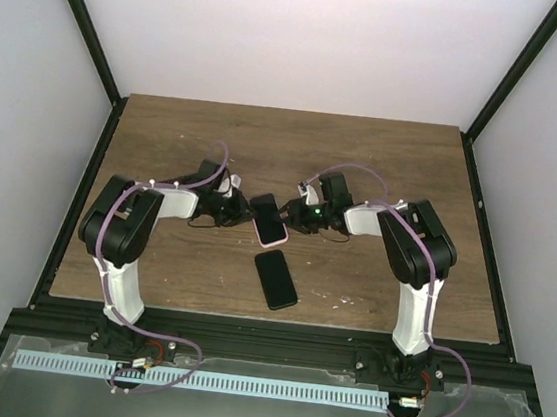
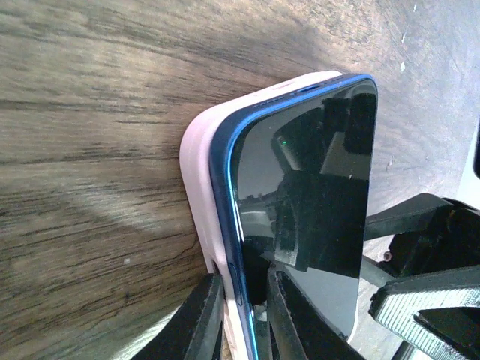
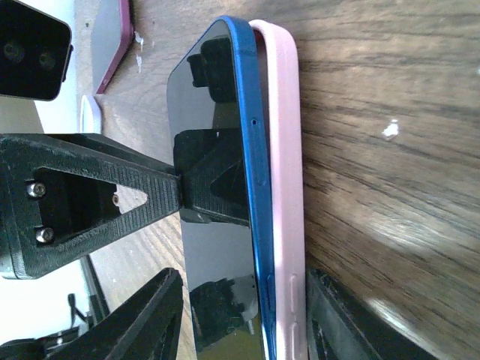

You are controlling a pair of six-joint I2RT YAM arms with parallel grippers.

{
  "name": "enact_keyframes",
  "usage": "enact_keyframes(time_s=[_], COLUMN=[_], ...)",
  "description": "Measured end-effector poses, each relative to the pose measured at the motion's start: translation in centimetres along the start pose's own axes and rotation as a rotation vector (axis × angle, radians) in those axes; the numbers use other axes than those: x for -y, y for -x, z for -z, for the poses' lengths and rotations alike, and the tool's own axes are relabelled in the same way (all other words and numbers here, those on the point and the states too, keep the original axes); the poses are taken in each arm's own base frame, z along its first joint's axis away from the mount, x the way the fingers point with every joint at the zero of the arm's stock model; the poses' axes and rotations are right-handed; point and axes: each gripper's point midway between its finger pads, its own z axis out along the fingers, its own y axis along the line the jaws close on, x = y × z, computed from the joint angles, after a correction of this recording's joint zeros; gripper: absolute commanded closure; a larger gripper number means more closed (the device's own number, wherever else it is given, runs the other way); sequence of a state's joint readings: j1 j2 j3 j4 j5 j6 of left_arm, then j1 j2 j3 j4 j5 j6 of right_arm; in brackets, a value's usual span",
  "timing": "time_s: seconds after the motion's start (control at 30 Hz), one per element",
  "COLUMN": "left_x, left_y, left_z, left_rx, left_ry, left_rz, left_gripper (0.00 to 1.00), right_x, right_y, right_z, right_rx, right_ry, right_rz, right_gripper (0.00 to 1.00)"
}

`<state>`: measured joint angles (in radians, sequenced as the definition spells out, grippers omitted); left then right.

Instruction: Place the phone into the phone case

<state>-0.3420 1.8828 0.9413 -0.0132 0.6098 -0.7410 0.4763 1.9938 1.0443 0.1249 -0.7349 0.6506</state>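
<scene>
A blue-edged phone (image 2: 307, 180) with a dark screen lies on a pink phone case (image 2: 196, 172) at the table's middle, and its blue side shows above the case's rim. In the top view the phone (image 1: 269, 218) sits between both grippers. My left gripper (image 2: 244, 279) is shut on the near edge, one finger outside the case and the other on the screen. My right gripper (image 3: 246, 276) straddles the opposite long side of the phone (image 3: 217, 225) and the case (image 3: 285, 187). Its jaws are open, with a gap on the screen side. The left gripper (image 1: 241, 209) and the right gripper (image 1: 300, 216) face each other.
A second dark phone-like slab (image 1: 276, 279) lies flat just in front of the pair, nearer the arm bases; its maroon rim (image 3: 112, 37) shows in the right wrist view. The wooden table (image 1: 165, 145) is walled by a black frame and white panels.
</scene>
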Motion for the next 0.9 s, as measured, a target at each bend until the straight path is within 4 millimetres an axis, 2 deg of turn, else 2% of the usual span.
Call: enact_keyframes(time_s=[0.2, 0.47, 0.63, 0.77, 0.9], left_x=[0.0, -0.2, 0.0, 1.7, 4.3], left_y=[-0.2, -0.6, -1.3, -0.7, 1.0], left_z=[0.2, 0.7, 1.5, 3.8, 7.7], left_rx=[0.0, 0.004, -0.009, 0.016, 0.09], left_ry=[-0.01, -0.012, -0.03, -0.087, -0.174], left_rz=[0.016, 0.036, 0.056, 0.057, 0.026], left_gripper=[0.82, 0.81, 0.73, 0.65, 0.55], right_x=[-0.5, -0.9, -1.5, -1.7, -2.3], right_y=[-0.2, -0.4, -0.6, -1.1, -1.8], right_z=[-0.5, -0.4, -0.4, -0.1, 1.0], right_rx=[-0.016, -0.012, -0.009, -0.004, 0.004], right_ry=[0.062, 0.102, 0.134, 0.145, 0.15], right_rz=[-0.023, -0.034, -0.013, 0.0, 0.009], right_gripper=[0.58, 0.81, 0.88, 0.89, 0.89])
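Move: The phone, lying in the pink case, is between the two hands. Its middle is about 4 cm to the left hand's right, 1 cm back and a couple of centimetres below. From the right hand it is about 4 cm left, 1 cm back and some 2 cm below. The cased black phone lies some 15 cm back from the right hand, level with it sideways, and 15 cm back and 7 cm right of the left hand. The right fingers, already straddling the pink case's right edge, nudge about 1 cm left and close to pinch the rim, then draw it back about 2 cm and up 2 cm, tips tilting up slightly. The left fingers ease back 1.5 cm along the left edge, then open, come free and rise some 8 cm, drifting left. ##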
